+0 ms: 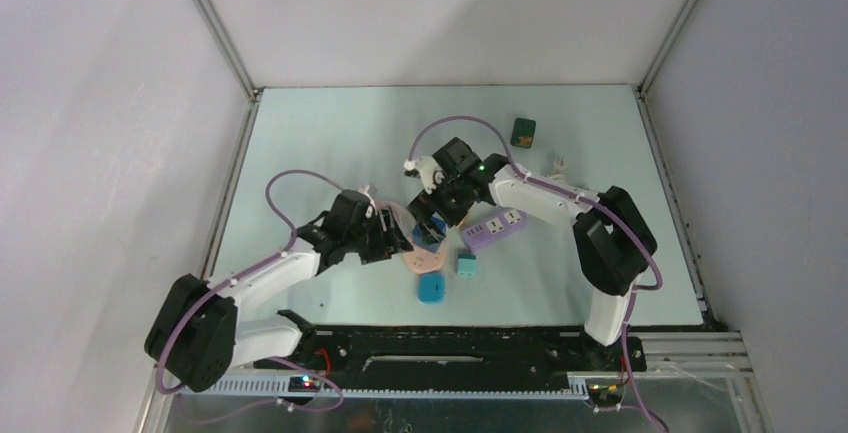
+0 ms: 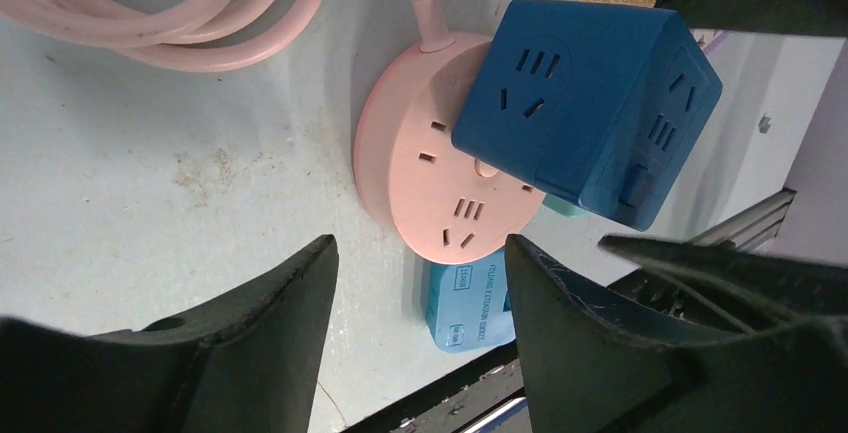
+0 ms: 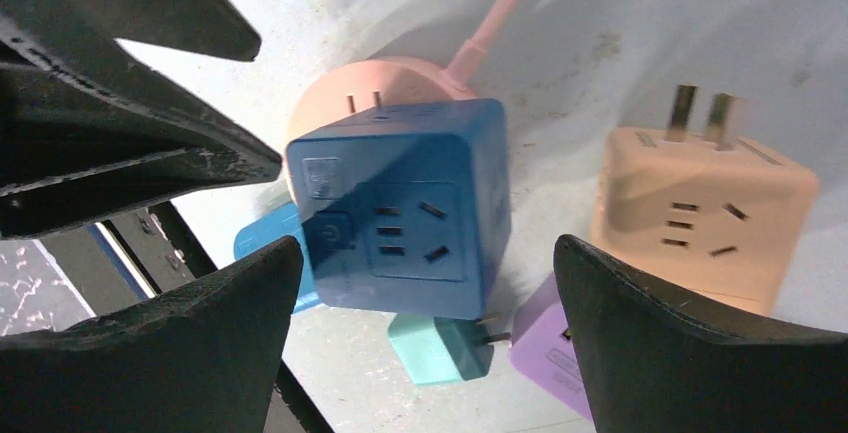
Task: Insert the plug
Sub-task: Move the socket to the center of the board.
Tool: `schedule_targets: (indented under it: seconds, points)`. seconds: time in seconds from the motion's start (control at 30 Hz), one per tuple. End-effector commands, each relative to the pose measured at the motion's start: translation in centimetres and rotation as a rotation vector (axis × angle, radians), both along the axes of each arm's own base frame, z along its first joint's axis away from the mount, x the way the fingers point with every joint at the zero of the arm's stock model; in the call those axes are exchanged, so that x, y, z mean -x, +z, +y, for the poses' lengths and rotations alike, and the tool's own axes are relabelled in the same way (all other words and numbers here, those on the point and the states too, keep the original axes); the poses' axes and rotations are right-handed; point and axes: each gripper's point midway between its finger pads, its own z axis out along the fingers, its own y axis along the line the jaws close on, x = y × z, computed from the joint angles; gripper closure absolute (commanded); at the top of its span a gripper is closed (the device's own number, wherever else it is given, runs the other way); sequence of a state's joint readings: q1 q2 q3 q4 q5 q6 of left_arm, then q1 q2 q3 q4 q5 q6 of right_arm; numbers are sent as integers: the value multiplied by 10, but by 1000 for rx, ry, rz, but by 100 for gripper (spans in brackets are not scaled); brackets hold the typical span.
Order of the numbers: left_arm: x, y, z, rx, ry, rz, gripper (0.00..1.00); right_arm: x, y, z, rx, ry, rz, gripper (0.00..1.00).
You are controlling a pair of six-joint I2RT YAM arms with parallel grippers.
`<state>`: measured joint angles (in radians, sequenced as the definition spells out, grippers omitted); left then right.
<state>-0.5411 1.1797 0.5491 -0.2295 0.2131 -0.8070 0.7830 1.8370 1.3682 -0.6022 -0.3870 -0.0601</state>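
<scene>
A blue cube plug [image 3: 400, 218] sits tilted on the round pink socket [image 2: 430, 178]; whether its pins are in cannot be seen. My right gripper [image 3: 428, 248] hangs over the cube, open, with one finger on each side and a gap to both. My left gripper [image 2: 420, 253] is open just beside the pink socket's near rim, with nothing between its fingers. In the top view both grippers meet over the pink socket [image 1: 420, 261] at mid-table, the left gripper [image 1: 400, 236] on its left and the right gripper [image 1: 430, 221] above it.
Close around lie a beige cube adapter [image 3: 700, 213], a teal plug [image 3: 440, 348], a purple power strip [image 1: 495, 228] and a flat light-blue adapter [image 1: 432, 288]. The socket's pink cable [image 2: 170, 23] coils behind it. A dark green block [image 1: 523, 132] lies at the back right.
</scene>
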Motion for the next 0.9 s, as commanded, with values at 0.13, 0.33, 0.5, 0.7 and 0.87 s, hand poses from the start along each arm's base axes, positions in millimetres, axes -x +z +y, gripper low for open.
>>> schedule_targets:
  seconds: [0.13, 0.33, 0.5, 0.7, 0.87]
  points:
    - [-9, 8, -6, 1, -15, -1, 34, 0, 9, 18, -13, 86, -103, 4]
    - [-4, -11, -1, -33, 16, 64, 35, -1, -8, 18, 62, 80, -129, 27]
    - [-5, -30, -1, -32, 40, 115, 39, -7, -9, 20, 67, 58, -147, 44]
    - [-1, -51, 3, -92, 55, 192, 55, -10, -4, 23, 48, 36, -131, 97]
    - [6, -68, 9, -150, 48, 261, 66, -8, 19, 28, -36, 9, -91, 100]
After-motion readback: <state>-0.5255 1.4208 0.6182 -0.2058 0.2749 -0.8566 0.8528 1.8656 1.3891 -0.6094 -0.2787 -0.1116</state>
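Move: The pink round socket's middle is about 4 cm to the right of my left hand, 1 cm back and 5 cm below. The blue cube stands on it, 5 cm right and 2 cm ahead of that hand; the flat blue socket is 8 cm back and 5 cm right, 5 cm down. For my right hand the blue cube is 1 cm back, 1 cm left and 2 cm below, with the peach block 5 cm right, 3 cm ahead and 6 cm down. I sink my left hand about 3.5 cm onto the left rim of the pink round socket, tipping the wrist some 10 degrees, then ease it slightly right and close the fingers partway on the rim. Meanwhile my right hand, after a small wobble forward and back-left, sinks about 1 cm and shuts its wide-open fingers on the blue cube's two sides, then keeps that grip. ##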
